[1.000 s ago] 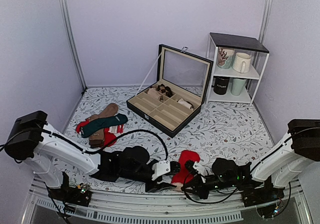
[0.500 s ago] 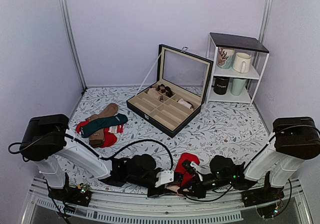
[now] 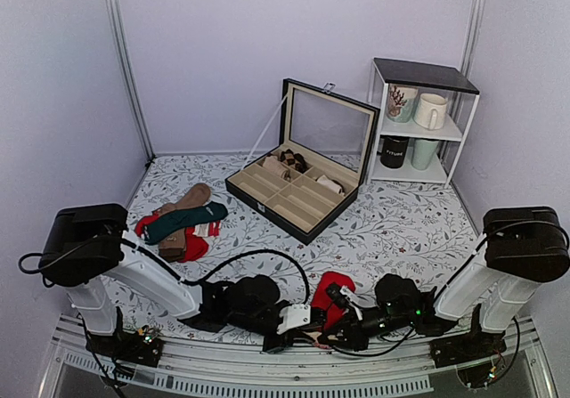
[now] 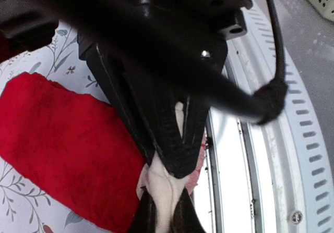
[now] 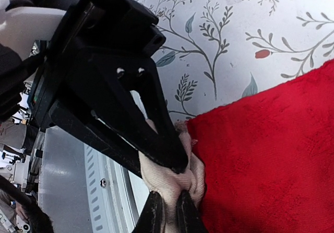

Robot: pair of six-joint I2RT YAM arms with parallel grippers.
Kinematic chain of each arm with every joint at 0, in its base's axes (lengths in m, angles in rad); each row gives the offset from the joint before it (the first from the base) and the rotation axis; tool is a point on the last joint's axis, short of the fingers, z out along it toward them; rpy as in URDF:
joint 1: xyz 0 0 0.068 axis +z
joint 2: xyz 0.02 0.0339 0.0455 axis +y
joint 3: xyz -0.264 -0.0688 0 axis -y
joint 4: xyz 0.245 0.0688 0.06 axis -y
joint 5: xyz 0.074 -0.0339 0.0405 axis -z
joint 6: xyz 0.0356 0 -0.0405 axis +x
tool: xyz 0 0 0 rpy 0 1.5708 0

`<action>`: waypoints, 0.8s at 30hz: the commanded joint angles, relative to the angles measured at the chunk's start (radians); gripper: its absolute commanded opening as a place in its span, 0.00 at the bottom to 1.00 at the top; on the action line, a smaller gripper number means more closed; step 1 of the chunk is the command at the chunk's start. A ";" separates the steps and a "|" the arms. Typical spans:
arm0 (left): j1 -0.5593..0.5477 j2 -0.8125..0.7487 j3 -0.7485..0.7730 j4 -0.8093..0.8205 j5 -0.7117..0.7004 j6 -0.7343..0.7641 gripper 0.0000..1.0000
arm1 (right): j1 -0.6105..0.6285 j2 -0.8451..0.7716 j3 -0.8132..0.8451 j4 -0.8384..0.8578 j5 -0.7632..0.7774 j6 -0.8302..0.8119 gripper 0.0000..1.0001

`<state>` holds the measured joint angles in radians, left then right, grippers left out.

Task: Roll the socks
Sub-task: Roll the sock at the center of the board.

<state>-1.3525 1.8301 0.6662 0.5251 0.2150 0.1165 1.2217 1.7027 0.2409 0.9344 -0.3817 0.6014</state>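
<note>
The socks (image 3: pixel 334 287) are bright red and fuzzy with a beige cuff, and they lie flat at the table's near edge between the two arms. In the left wrist view, my left gripper (image 4: pixel 163 208) is shut on the beige cuff (image 4: pixel 160 183), with the red body (image 4: pixel 62 144) spread to the left. In the right wrist view, my right gripper (image 5: pixel 169 200) is shut on the same cuff (image 5: pixel 166 178) from the opposite side, with the red body (image 5: pixel 271 155) to the right. Both grippers (image 3: pixel 310 328) (image 3: pixel 331 327) meet tip to tip at the cuff.
A pile of other socks (image 3: pixel 183 222) lies at the left. A black compartment box (image 3: pixel 298 189) with its lid raised stands mid-table. A white shelf (image 3: pixel 423 126) with mugs stands at the back right. The table's metal front rail (image 4: pixel 271 155) runs right beside the cuff.
My left gripper has shut on the cuff, having stood partly open before. It has come down to the cuff, while the right gripper has barely shifted and only tilted. The right gripper has stayed shut.
</note>
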 commanded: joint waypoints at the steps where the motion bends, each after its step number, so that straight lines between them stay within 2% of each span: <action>1: -0.012 0.014 0.026 -0.113 0.037 -0.045 0.00 | 0.007 0.031 -0.035 -0.229 0.011 0.000 0.17; 3: -0.006 0.027 0.056 -0.195 0.024 -0.087 0.00 | 0.007 -0.032 -0.043 -0.258 0.055 -0.010 0.28; 5: 0.003 0.049 0.076 -0.273 0.033 -0.138 0.00 | 0.007 -0.126 -0.056 -0.289 0.109 -0.030 0.34; 9: 0.027 0.091 0.074 -0.347 0.112 -0.229 0.00 | 0.028 -0.386 -0.154 -0.209 0.262 -0.116 0.46; 11: 0.044 0.109 0.071 -0.369 0.137 -0.257 0.00 | 0.078 -0.488 -0.193 -0.174 0.396 -0.236 0.52; 13: 0.063 0.125 0.071 -0.394 0.164 -0.281 0.00 | 0.132 -0.542 -0.219 -0.128 0.486 -0.400 0.53; 18: 0.123 0.170 0.072 -0.435 0.222 -0.328 0.00 | 0.272 -0.483 -0.183 -0.064 0.656 -0.662 0.54; 24: 0.155 0.195 0.072 -0.461 0.261 -0.331 0.00 | 0.385 -0.242 -0.087 -0.042 0.739 -0.716 0.54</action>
<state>-1.2282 1.9202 0.8001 0.3641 0.5114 -0.1913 1.5455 1.3411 0.0944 0.8490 0.2379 -0.0040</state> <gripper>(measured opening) 0.046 0.539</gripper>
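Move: Both hands pinch the sock's rolled pale cuff, its middle about 2 cm right of the left hand and 2 cm left of the right, level with both fore and aft. From the left hand, the flat red part is centred some 8 cm ahead and 4 cm right, and the red end lies 14 cm ahead and 6 cm right, both about 1 cm lower. Right fingers open off the roll, rise 6 cm rightward, then dip; left keeps pinching, rolling forward 25 degrees. ##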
